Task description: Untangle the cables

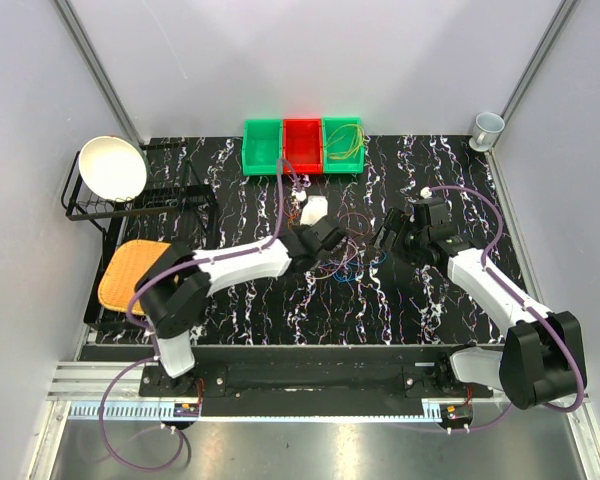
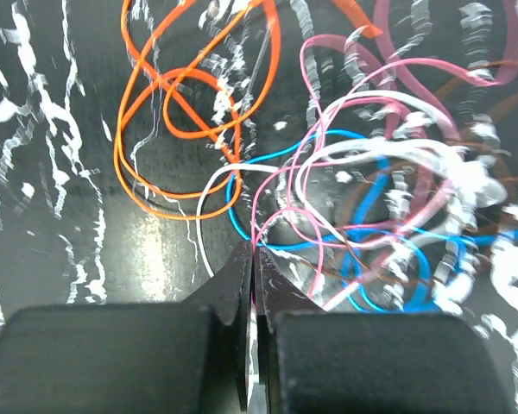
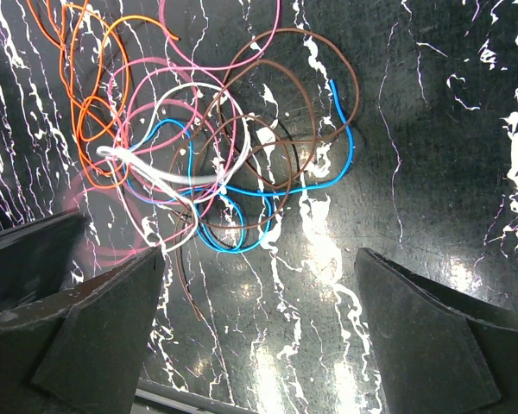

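The cables (image 1: 352,248) lie in a loose tangle on the black marbled table between my two grippers. In the left wrist view, orange loops (image 2: 190,134) sit at the upper left, beside mixed pink, white and blue strands (image 2: 363,172). My left gripper (image 2: 254,252) is shut at the tangle's near edge, and a pink cable (image 2: 261,220) runs into its tips. The right gripper (image 3: 259,254) hangs open above bare table, just short of the tangle (image 3: 216,172); a brown cable end (image 3: 186,285) lies near its left finger. From above, both the left gripper (image 1: 332,238) and the right gripper (image 1: 385,238) flank the pile.
Green, red and green bins (image 1: 302,146) stand at the back; the right one holds yellow-green cables (image 1: 346,140). A small white piece sits on my left gripper. A black rack (image 1: 130,205) with a white bowl (image 1: 112,168) and an orange pad (image 1: 130,275) stand left, a cup (image 1: 487,127) back right.
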You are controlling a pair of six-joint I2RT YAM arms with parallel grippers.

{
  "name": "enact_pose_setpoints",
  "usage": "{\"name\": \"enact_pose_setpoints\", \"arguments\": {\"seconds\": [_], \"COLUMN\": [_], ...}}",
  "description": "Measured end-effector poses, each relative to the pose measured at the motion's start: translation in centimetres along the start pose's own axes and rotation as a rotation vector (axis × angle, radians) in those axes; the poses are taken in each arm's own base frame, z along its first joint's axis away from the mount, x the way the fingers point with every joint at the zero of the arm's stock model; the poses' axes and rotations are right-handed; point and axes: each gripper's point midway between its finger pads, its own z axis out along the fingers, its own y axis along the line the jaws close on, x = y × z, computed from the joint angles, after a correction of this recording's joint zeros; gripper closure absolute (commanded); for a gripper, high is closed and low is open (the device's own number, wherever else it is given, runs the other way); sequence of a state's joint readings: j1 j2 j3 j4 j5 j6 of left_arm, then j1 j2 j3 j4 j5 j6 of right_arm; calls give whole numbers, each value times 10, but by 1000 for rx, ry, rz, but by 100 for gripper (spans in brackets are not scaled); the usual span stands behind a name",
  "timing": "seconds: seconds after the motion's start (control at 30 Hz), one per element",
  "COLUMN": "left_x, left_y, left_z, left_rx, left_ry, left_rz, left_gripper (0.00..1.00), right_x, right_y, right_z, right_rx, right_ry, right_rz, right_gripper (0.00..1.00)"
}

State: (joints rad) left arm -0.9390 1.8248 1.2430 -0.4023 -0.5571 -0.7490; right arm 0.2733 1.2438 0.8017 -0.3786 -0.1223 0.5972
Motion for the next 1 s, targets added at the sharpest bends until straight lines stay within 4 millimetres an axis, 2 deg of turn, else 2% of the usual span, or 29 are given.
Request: {"name": "enact_pose_setpoints", "arguments": {"seconds": [0.1,0.23,0.3,0.43,0.47,0.53,0.57,0.63,0.67,0.77,0.9,0.97,1.0], "left_x": [-22,-75,-115,-211,-227,-250,-255,-256,-252,-225,-181,-155,-146], "left_y": [-5,-14,-17,-20,-17,-5,3,20,27,40,38,37,37], "left_z": [-24,-77,-117,-218,-238,-279,-295,-315,-318,-302,-250,-220,-212], "left_rx": [60,159,223,365,390,436,453,467,466,435,365,319,302], "left_ry": [-23,-109,-188,-402,-447,-526,-555,-591,-596,-558,-434,-346,-314], "left_rz": [34,71,76,53,40,24,18,16,23,66,153,211,231], "left_gripper": [100,100,100,100,100,100,100,100,100,100,100,100,100], "right_x": [0,-1,-2,-4,-5,-9,-11,-16,-19,-27,-34,-36,-36], "right_y": [0,0,0,2,3,6,8,12,15,24,42,57,69], "right_z": [0,-1,-1,-4,-4,-7,-10,-16,-20,-33,-51,-62,-70], "right_rx": [0,2,2,-3,-6,-15,-22,-38,-50,-89,-177,-259,-328], "right_ry": [-1,-5,-10,-18,-21,-33,-43,-64,-79,-124,-167,-184,-192], "right_rz": [-1,-1,-2,-3,-4,-10,-14,-22,-29,-45,-77,-103,-122], "right_gripper": [3,3,3,2,2,2,2,1,1,1,1,2,2]}}
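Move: The pink cable is already pinched in the left hand's shut tips. The rest of it lies looped with the white cable about 4 cm ahead of that hand, 2 cm to its right and 6 cm below. The orange cable lies about 7 cm ahead and 4 cm left, the blue one about 6 cm right and 2 cm ahead. From the open right hand, the pink loops lie some 10 cm left, 4 cm ahead and 9 cm below. The pink cable is drawn up out of the pile by the left hand, which keeps its pinch, climbs fast about 40 cm, then eases back and left and sinks some 15 cm again. Its fingers tip up about 35 degrees and partly return, while the hand turns clockwise. Later the right hand, still wide open, rises 10 cm and tilts its fingers up. ##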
